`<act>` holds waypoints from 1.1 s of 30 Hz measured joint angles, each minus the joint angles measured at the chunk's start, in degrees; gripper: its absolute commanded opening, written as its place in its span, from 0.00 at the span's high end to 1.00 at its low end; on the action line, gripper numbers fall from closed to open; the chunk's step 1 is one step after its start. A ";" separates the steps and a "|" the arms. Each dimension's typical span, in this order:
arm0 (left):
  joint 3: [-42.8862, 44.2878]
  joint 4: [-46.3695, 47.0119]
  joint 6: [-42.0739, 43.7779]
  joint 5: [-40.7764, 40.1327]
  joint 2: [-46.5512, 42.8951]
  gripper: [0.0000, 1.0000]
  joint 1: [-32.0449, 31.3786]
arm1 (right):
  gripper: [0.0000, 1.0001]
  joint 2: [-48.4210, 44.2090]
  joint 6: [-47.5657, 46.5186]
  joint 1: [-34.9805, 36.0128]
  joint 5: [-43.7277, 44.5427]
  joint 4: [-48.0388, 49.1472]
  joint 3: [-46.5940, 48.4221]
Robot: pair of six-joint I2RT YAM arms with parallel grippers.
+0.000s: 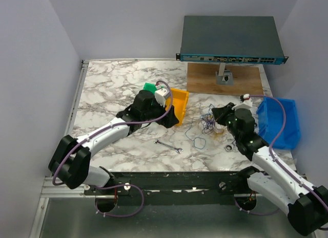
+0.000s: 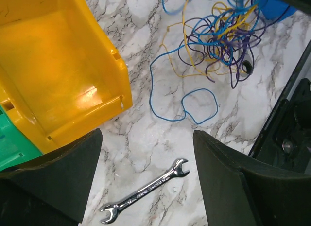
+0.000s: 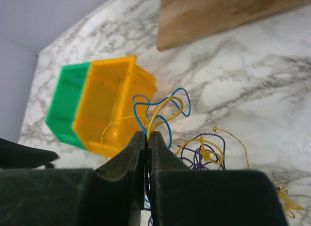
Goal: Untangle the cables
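The cables (image 1: pixel 207 121) are a small tangle of thin blue, yellow and purple wires lying on the marble table between the two arms. My right gripper (image 1: pixel 220 114) is at the tangle's right side. In the right wrist view it (image 3: pixel 148 133) is shut on yellow and blue strands of the cables (image 3: pixel 163 105), which loop up out of its fingertips. My left gripper (image 1: pixel 172 118) hangs left of the tangle beside the yellow bin. In the left wrist view it (image 2: pixel 147 134) is open and holds nothing, and the cables (image 2: pixel 218 36) lie ahead at the upper right.
A yellow bin (image 1: pixel 180 102) with a green bin (image 1: pixel 150 87) at its left side stands left of the cables. A small wrench (image 1: pixel 169 146) lies on the table under the left gripper. A blue bin (image 1: pixel 279 120) is at the right, with a wooden board (image 1: pixel 225 79) and a network switch (image 1: pixel 230 38) at the back.
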 measured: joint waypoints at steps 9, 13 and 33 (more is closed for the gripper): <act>-9.88 12.20 -3.89 3.67 -6.40 0.22 0.00 | 0.99 0.11 0.94 0.00 -6.82 -8.09 13.49; -12.57 17.05 -5.38 3.67 -8.15 0.23 0.00 | 0.99 0.52 1.18 0.00 -9.92 -12.26 18.45; -7.87 26.86 -7.58 3.63 -0.87 0.24 -5.33 | 0.99 3.58 -0.13 0.00 -17.86 -24.30 38.49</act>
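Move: Some 14 cm to the open left hand's right lies the middle of the cable tangle, 3 cm farther out and about 10 cm lower; the orange box is 12 cm ahead and 2 cm left, the double-ended wrench 2 cm back and 4 cm left, both near table height. The right hand already grips the cables, with the tangle some 10 cm beneath, 1 cm ahead and 2 cm left; the orange box stands about 10 cm ahead and 14 cm left. Keeping its shut grip on the cable bunch, the right hand hoists it quickly almost straight up, about 20 cm, drifting some 5 cm left while turning nearly 20 degrees counter-clockwise. The empty left hand stays open, eases back and up a little with its fingertips tilting upward, then heads right towards the hanging cables without reaching them. ##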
